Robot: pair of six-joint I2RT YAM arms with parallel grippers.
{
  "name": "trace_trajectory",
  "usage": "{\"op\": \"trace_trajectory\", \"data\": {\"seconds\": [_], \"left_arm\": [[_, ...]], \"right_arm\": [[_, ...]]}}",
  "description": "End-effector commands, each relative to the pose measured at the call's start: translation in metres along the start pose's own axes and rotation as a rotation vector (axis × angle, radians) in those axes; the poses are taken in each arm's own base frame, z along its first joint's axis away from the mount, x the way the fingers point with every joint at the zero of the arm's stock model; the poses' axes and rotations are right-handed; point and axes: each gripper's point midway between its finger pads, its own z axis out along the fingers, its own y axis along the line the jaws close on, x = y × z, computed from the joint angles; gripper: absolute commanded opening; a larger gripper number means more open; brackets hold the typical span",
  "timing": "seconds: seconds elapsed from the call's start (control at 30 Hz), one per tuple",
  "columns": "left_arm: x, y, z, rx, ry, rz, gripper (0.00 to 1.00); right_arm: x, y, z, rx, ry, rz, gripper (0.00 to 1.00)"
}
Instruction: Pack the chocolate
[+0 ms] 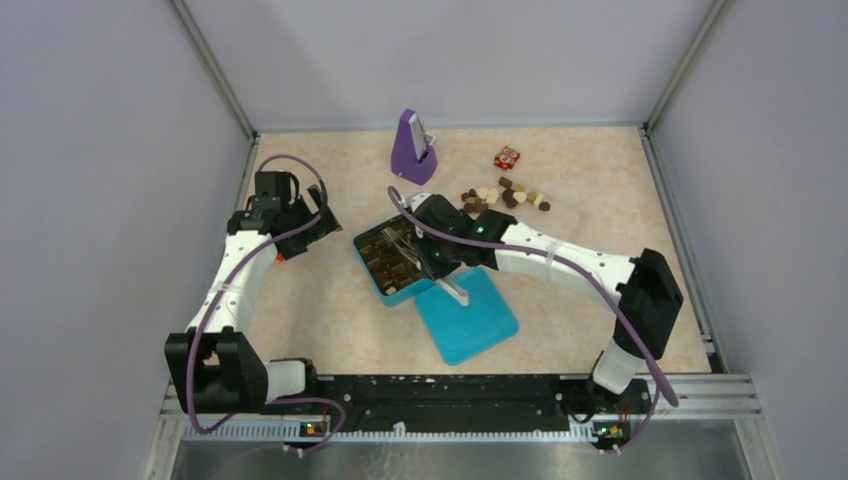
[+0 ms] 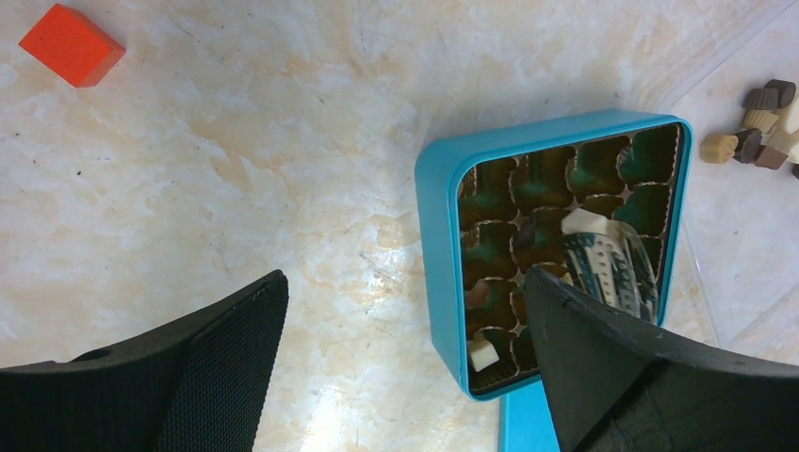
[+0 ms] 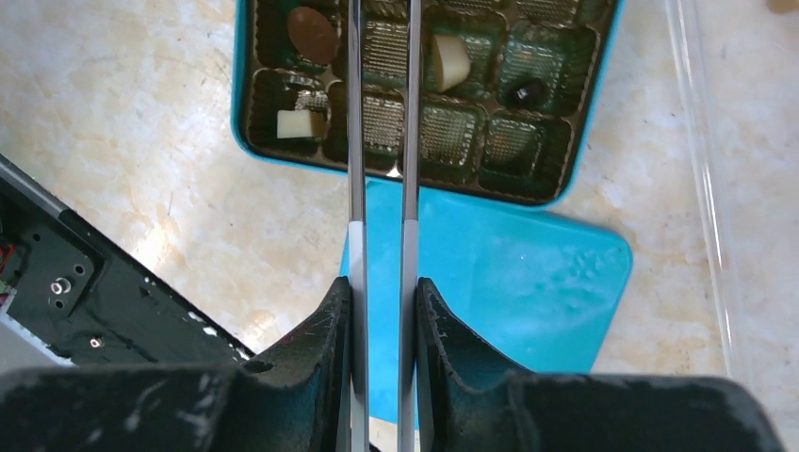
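An open teal box (image 1: 362,262) holds a brown cell tray. In the right wrist view the box (image 3: 236,94) holds a round brown chocolate (image 3: 313,35), two cream pieces (image 3: 449,58) and a small dark one (image 3: 526,91). Loose chocolates (image 1: 505,197) lie in a pile behind the box and also show in the left wrist view (image 2: 754,141). My right gripper (image 3: 382,301) is shut on metal tweezers (image 3: 382,141) that reach over the tray. Their tips are out of that view. My left gripper (image 2: 403,282) is open and empty, left of the box (image 2: 438,245).
The teal lid (image 1: 467,315) lies flat against the box's near side. A purple object (image 1: 411,147) stands at the back. A red-and-white cube (image 1: 507,157) sits beside the pile. A red block (image 2: 71,44) lies left of the box. A clear plastic sheet edge (image 3: 702,188) runs along the right.
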Motion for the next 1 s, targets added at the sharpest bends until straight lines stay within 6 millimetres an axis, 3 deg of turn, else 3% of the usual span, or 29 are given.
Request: {"op": "trace_trajectory", "data": {"seconds": [0.0, 0.53, 0.97], "left_arm": [[-0.017, -0.007, -0.007, 0.022, -0.057, 0.012, 0.99], [-0.015, -0.006, -0.001, 0.025, -0.045, 0.009, 0.99], [-0.013, -0.006, 0.000, 0.026, -0.043, 0.009, 0.99]], "right_arm": [[-0.008, -0.006, -0.027, 0.027, -0.082, 0.037, 0.00], [0.054, -0.016, -0.049, -0.001, 0.010, 0.082, 0.00], [0.071, -0.020, -0.047, 0.008, 0.046, 0.082, 0.00]]}}
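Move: The right hand holds the tongs, whose tips already hang over the tin of cells with a white chocolate between them; the tin's middle lies about 8 cm ahead of this hand, 7 cm to its left and 11 cm below. The blue lid's middle is some 4 cm back and 6 cm to the right, and the heap of loose chocolates 23 cm ahead and 16 cm right, both some 13 cm down. From the idle left hand the tin is about 12 cm to the right and level, 11 cm below. The right hand swings the tongs about 7 cm to the right and 5 cm back, drawing their tips and the white chocolate from over the tin's middle towards the cells along its right-hand side, while the hand itself passes over the blue lid. Most of the travel is quick, then it eases to a near stop, sinking some 2 cm over the whole way; the wrist turns barely 5 degrees and the fingers keep their unchanged grip on the tongs. ##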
